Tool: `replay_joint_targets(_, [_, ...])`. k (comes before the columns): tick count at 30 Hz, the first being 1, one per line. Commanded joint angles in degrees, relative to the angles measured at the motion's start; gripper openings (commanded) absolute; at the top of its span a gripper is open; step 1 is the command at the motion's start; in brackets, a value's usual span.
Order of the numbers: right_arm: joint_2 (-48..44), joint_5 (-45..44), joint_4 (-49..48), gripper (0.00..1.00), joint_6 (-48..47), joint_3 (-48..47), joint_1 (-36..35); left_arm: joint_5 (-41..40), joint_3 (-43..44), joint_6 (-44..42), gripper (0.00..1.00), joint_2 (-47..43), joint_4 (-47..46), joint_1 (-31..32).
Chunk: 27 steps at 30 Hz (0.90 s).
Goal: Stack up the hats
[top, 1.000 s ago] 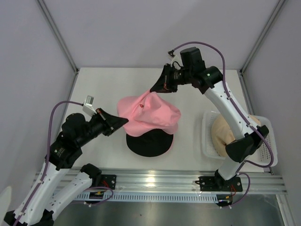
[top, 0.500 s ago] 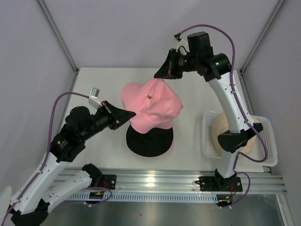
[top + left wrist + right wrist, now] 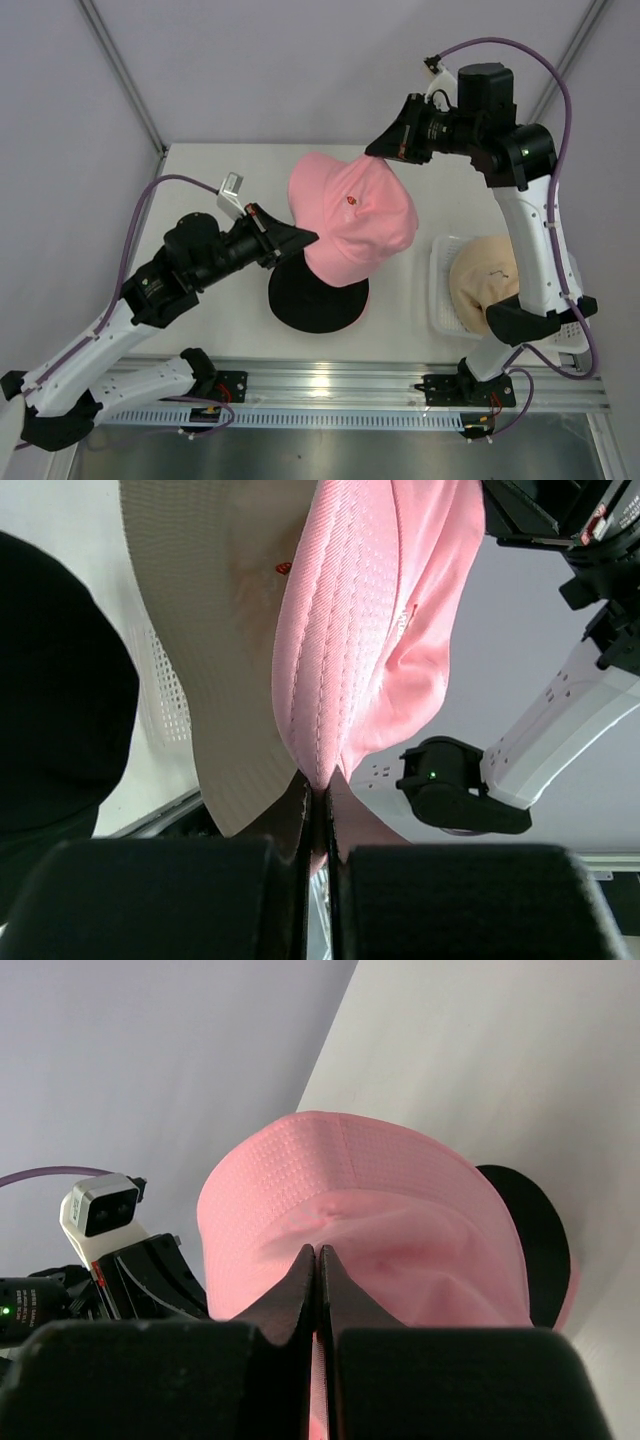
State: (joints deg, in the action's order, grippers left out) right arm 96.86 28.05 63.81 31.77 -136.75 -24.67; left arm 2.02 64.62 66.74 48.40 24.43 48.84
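A pink hat (image 3: pixel 352 225) hangs in the air between both arms, above a black hat (image 3: pixel 318 300) that lies flat on the table. My left gripper (image 3: pixel 305 236) is shut on the pink hat's left brim edge (image 3: pixel 330 680). At the far edge of the same hat (image 3: pixel 340 1220), my right gripper (image 3: pixel 375 152) is also shut on the fabric. A beige hat (image 3: pixel 485 283) with a small dark stitched mark sits in the white basket (image 3: pixel 440 300) at the right. Part of the black hat (image 3: pixel 535 1240) shows behind the pink one in the right wrist view.
The white perforated basket stands by the right arm's base. Grey walls and metal frame posts (image 3: pixel 125 75) close in the table on three sides. A metal rail (image 3: pixel 350 385) runs along the near edge.
Both grippers have lifted the pink hat higher and carried it to the right, toward the basket. The black hat and the beige hat have not moved.
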Motion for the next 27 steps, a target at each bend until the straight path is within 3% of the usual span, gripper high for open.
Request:
replay_joint_targets(1, [-2.1, -7.0, -4.7, 0.00, -2.7, -0.5, 4.1, 0.0, 2.1, -2.7, 0.01, -0.1, 4.9, 2.0])
replay_joint_targets(7, [-1.0, -6.2, -7.1, 0.00, -2.7, 4.6, 0.9, -9.3, -3.9, 0.4, 0.01, -8.3, 10.8, 2.0])
replay_joint_targets(16, [6.1, -15.2, -5.3, 0.00, -5.7, 5.3, -7.6, -19.2, -15.0, 7.8, 0.01, -15.6, 22.6, 1.3])
replay_joint_targets(22, [10.0, -19.2, -4.2, 0.00, -7.5, 5.4, -10.4, -21.3, -21.1, 6.3, 0.01, -17.7, 24.4, -6.2])
replay_joint_targets(27, [11.6, -21.9, -4.0, 0.00, -10.1, 5.9, -12.2, -19.8, -21.7, -3.4, 0.01, -13.1, 23.1, -15.3])
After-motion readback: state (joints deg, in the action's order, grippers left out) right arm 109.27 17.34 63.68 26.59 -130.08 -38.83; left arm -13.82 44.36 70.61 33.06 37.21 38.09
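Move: The pink hat, still pinched between both shut grippers, is being taken to the black hat on the stack. The black hat lies some 5 cm ahead of the left hand, about 1 cm to its right and 25 cm below. From the right hand it is about 9 cm back, 9 cm to the left and 32 cm down. The tan hat in the bin is roughly 32 cm to the right hand's right, 5 cm back and 42 cm down. Down and to the left, both hands bring the stretched pink hat over the black hat, each sinking about 14 cm and shifting some 10 cm left, keeping their pinch. The left hand also swings its fingers forward, roughly 25 degrees counter-clockwise, and reaches slightly forward late on; both grippers dip their fingertips. ##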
